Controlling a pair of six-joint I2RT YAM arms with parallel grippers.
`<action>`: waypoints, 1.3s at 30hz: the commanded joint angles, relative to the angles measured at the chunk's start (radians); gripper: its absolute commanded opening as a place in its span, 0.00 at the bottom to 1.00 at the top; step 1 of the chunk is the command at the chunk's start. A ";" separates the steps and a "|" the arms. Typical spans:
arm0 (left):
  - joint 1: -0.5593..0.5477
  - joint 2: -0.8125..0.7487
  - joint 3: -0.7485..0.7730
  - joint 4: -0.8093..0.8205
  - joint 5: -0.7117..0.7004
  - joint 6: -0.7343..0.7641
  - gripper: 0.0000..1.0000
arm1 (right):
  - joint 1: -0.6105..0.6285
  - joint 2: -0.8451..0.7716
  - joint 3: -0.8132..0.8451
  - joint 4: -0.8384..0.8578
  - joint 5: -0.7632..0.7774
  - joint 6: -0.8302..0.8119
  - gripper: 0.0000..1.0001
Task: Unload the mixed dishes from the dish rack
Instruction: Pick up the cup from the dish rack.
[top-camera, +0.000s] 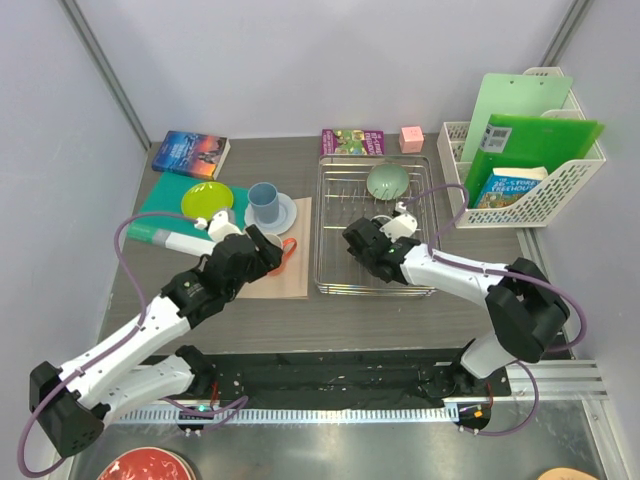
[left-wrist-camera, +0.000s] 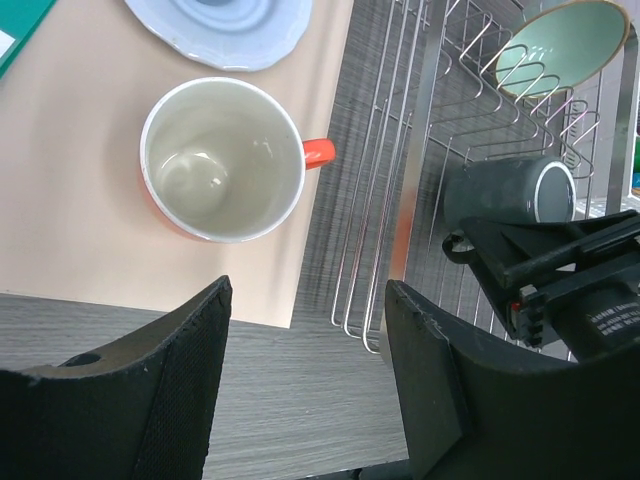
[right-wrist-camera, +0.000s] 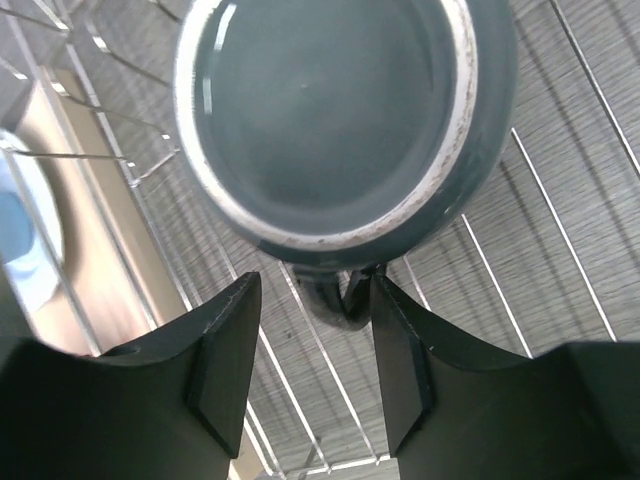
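Observation:
The dish rack is a silver wire basket at mid-table. In it a sage-green bowl leans at the back, and a dark grey mug stands upside down. My right gripper is open inside the rack; its jaws straddle the mug's handle, the right finger touching it and the left one apart. My left gripper is open and empty above the table, just short of the orange mug, which stands upright on a tan mat. The light blue cup stands on the white plate. The lime-green plate lies left of them.
The tan mat lies against the rack's left side, with a teal mat further left. Books and a pink cube lie at the back. A white slotted basket holds green folders at the right. A red plate sits near the arm bases.

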 joint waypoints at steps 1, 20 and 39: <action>-0.003 -0.021 -0.009 0.031 -0.031 -0.019 0.63 | 0.004 0.041 0.037 -0.009 0.078 0.038 0.52; -0.002 -0.012 -0.018 0.031 -0.029 -0.023 0.63 | 0.012 0.047 0.030 -0.058 0.144 0.023 0.07; -0.002 -0.001 0.048 0.042 -0.035 0.062 0.61 | 0.128 -0.464 0.026 0.031 0.138 -0.547 0.01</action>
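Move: The dark grey cup leans in the rack with its mouth towards the right hand: its middle is about 6 cm ahead, 1 cm to the right and roughly level, and its handle is almost between the open fingertips. The green bowl stands some 15 cm ahead and 3 cm right, the orange cup about 21 cm left and 2 cm back, a little lower. From the left hand the grey cup lies about 25 cm right, 8 cm ahead and 10 cm lower. The grey cup's handle is taken by the right hand, which sinks about 2.5 cm around it while edging slightly right, then closes the fingers and pinches it. Keeping that grip, the hand draws back about 4 cm and then lifts quickly, some 11 cm, out of the rack, turning about 20 degrees counter-clockwise and tipping its fingers up a little. ##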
